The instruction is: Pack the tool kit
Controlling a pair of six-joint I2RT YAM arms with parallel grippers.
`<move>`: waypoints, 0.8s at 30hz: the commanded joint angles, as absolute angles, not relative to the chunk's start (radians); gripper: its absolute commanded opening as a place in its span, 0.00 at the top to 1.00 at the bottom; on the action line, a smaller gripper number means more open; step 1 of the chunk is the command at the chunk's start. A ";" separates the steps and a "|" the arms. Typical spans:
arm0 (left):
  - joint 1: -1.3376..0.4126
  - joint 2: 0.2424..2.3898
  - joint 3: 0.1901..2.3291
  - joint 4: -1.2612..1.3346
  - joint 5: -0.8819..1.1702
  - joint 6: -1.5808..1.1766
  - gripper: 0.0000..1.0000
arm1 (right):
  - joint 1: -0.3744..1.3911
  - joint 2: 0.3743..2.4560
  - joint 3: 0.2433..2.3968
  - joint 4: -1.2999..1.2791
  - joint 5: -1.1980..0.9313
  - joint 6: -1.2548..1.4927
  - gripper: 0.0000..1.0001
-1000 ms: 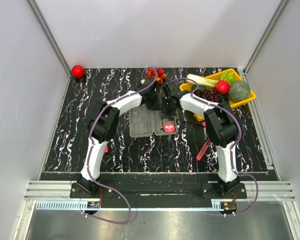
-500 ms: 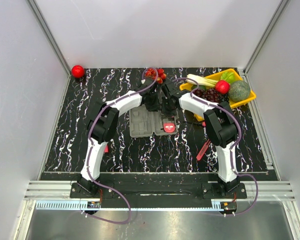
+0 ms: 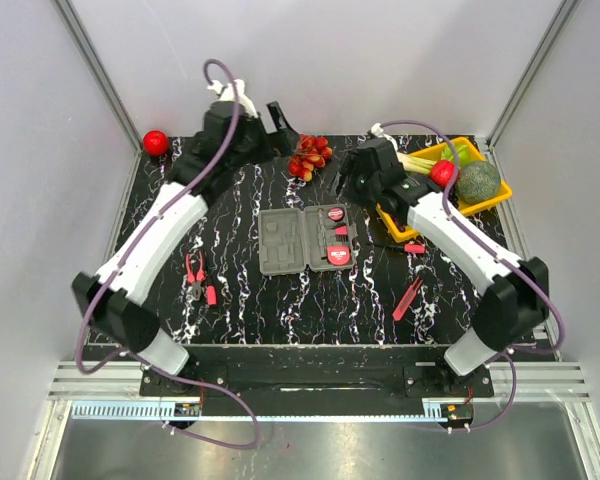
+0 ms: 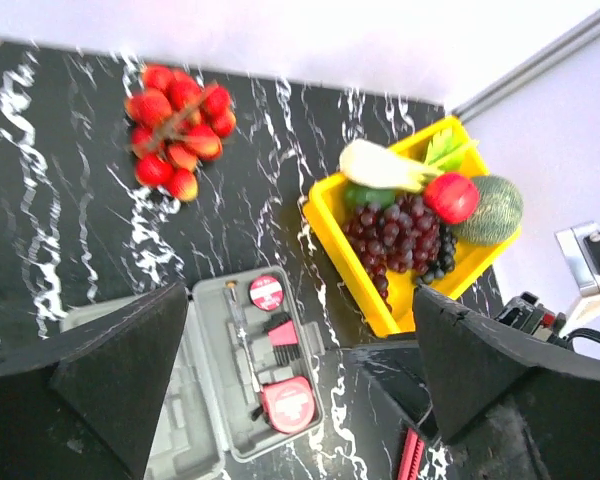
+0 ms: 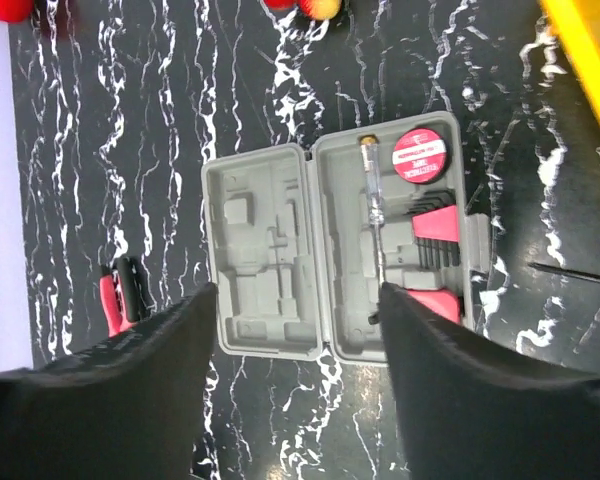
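Observation:
The grey tool kit case (image 3: 285, 242) lies open on the black marbled table. Its right half holds a red tape measure (image 4: 290, 400), a round red disc (image 4: 267, 292), red hex keys (image 5: 440, 238) and a screwdriver (image 5: 377, 200); its left half (image 5: 265, 265) is bare. Red-handled pliers (image 3: 195, 278) lie left of the case and a red knife (image 3: 408, 298) lies to its right. My left gripper (image 3: 277, 114) hangs high over the table's back edge, open and empty. My right gripper (image 3: 342, 180) is raised behind the case's right side, also open and empty.
A yellow tray (image 3: 492, 200) with grapes, a red apple and greens stands at the back right. A bunch of small red fruit (image 3: 310, 153) lies behind the case, a red ball (image 3: 156, 142) sits in the back left corner, and a small red piece (image 3: 414, 247) lies right of the case.
Both grippers were shut and low at the case's back edge. They have lifted off, swung apart toward the back, and opened. The case stays open in place.

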State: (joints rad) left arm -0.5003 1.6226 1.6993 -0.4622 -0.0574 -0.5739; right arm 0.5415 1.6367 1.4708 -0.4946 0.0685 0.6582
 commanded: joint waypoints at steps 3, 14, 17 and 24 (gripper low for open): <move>-0.419 1.438 1.516 -0.524 -0.089 -0.477 0.01 | 0.546 1.432 1.342 -0.601 0.286 0.693 0.08; -0.359 1.137 1.085 -0.575 0.026 -0.497 0.01 | 0.534 1.198 1.161 -1.101 0.497 1.014 0.01; -0.359 1.108 1.008 -0.551 0.076 -0.518 0.01 | 0.531 1.177 1.092 -1.183 0.485 1.097 0.01; -0.359 1.121 1.002 -0.551 0.063 -0.514 0.01 | 0.419 1.170 0.866 -1.037 0.374 1.096 0.08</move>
State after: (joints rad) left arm -0.3588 1.1240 0.9855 -0.6079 0.0502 -0.5098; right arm 0.4904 1.1801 0.9558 -1.1080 0.4126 1.0645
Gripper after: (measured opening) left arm 0.988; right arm 0.955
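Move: Down on the table behind and to the right of the right hand lies the utility knife, about 14 cm back, 16 cm right and 21 cm below; at the same depth are the long screwdriver, roughly 2 cm back and 15 cm right, and the open kit case, level and 6 cm left. From the left hand, the red screwdriver is some 14 cm back, 20 cm left and 32 cm below, with the pliers 3 cm farther left and 2 cm farther out. Swinging away from the kit case, the right hand sweeps about 19 cm back and as far right, nearly level until it dips some 10 cm late, towards the knife; its half-open fingers spread wide while the wrist turns clockwise and tips down. The left hand, fingers still wide open, rises briefly going left, then comes back and down towards the red screwdriver and pliers, tipping downward and easing to a stop still well above the table. ##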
